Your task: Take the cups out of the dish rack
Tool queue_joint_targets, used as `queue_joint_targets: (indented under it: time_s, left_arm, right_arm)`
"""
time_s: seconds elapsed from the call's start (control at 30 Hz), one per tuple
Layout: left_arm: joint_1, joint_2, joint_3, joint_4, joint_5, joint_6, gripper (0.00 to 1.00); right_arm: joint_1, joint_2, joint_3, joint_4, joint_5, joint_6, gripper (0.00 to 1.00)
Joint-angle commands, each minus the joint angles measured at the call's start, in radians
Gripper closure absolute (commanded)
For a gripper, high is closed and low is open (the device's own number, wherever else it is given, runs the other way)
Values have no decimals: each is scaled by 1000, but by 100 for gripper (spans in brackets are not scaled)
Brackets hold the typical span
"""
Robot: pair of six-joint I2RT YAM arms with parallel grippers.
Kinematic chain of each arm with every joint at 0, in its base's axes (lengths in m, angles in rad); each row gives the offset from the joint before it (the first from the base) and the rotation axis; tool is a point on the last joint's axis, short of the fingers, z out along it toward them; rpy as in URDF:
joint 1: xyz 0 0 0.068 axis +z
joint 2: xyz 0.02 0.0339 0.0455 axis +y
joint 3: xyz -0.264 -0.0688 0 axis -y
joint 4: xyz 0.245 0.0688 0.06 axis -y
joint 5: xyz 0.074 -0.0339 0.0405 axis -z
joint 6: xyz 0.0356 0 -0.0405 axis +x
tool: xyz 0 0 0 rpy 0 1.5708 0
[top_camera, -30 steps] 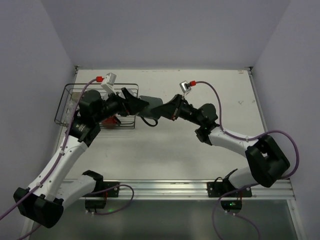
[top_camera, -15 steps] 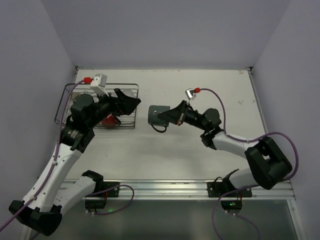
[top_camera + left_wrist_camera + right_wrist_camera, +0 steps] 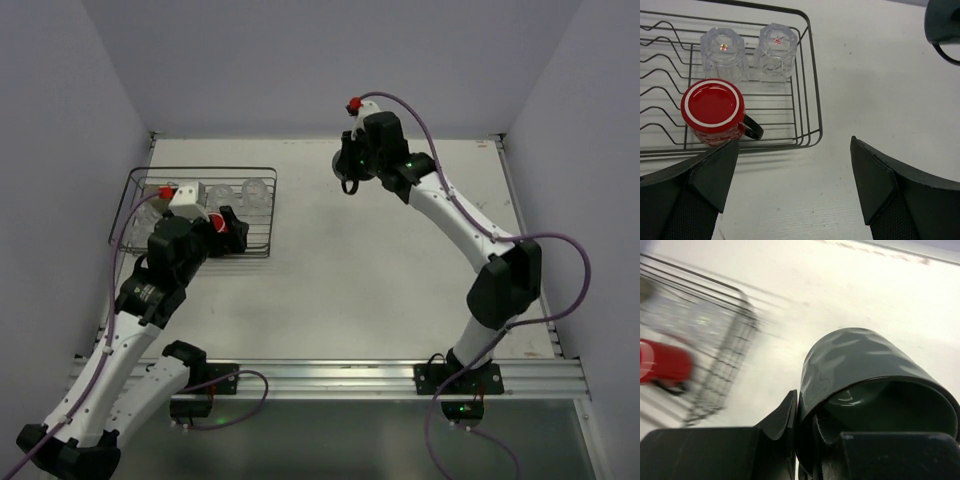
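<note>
The dish rack (image 3: pixel 200 171) stands at the far left and also shows in the left wrist view (image 3: pixel 809 90). It holds a red mug (image 3: pixel 714 111), upside down, and two clear glass cups (image 3: pixel 723 50) (image 3: pixel 775 44), also upside down. My left gripper (image 3: pixel 228 228) is open and empty, above the table just in front of the rack's near right corner (image 3: pixel 795 172). My right gripper (image 3: pixel 807 422) is shut on the rim of the dark grey-green mug (image 3: pixel 865 365), one finger inside and one outside. It holds the mug up at the back middle (image 3: pixel 350 178).
Bare white table (image 3: pixel 380 290) lies right of the rack. The back wall is close behind the right gripper. The rack's wire prongs (image 3: pixel 665 65) fill its left part. A pale object (image 3: pixel 150 196) sits at the rack's left end, unclear.
My right arm has carried the dark mug from beside the rack up to the back middle of the table. My left gripper has drawn back from the mug to the rack's near right corner.
</note>
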Motion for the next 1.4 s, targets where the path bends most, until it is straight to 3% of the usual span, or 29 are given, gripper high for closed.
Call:
queue_joint_targets:
  time_s: [0.0,0.13,0.33,0.5,0.9,0.97,1.0,1.1,1.13,1.27,1.37]
  left_arm:
    - [-2,-10,-21,36,-58,47,0]
    - [1,1,-48,54,-43,61,0]
    - [30,16,-59,54,-8,77,0]
    - [70,27,-65,57,18,76,0]
    - [171,158,-44,20,-51,74,0]
    - [181,181,-39,20,-58,71,0]
    - [181,191,-29,19,-71,65,0]
    - [181,220,-2,13,-86,56,0]
    - [181,229,23,7,-91,51,0]
    - [181,298,77,-3,-140,41,0]
    - [181,364,108,-9,-195,30,0]
  right_arm:
    - [0,147,154,-378,250,-260,100]
    - [0,305,297,-452,266,-325,100]
    - [9,394,343,-478,215,-336,100]
    - [13,425,293,-433,172,-328,99]
    - [15,408,173,-345,66,-314,82]
    - [15,393,167,-339,77,-308,72]
    - [15,382,164,-334,78,-305,61]
    - [15,319,143,-307,75,-297,43]
    - [15,296,120,-294,69,-284,33]
    - [15,106,20,-198,6,-227,10]
    - [16,-47,-119,-101,-35,-184,1]
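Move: The right hand still grips the tilted dark cup; the open table spot for it lies about 5 cm to that hand's right, neither ahead nor back, and some 23 cm below. The dish rack's right edge is roughly 17 cm left of that hand, level with it. For the empty left hand, the red cup sits around 9 cm ahead, 6 left and 19 below; one clear glass stands 9 cm beyond that cup and 1 cm right, another equally far out and 9 right. Swiftly down some 19 cm, swinging a little right, the right hand brings the dark cup to the table while rolling its left side down and tipping its fingers down, eases through the last 2 cm, opens wide to let go, then rises about 8 cm and draws slightly back. Meanwhile the left hand, fingers open, sinks, then works left and forward towards the red cup, turning left and tipping down about 15 degrees. ##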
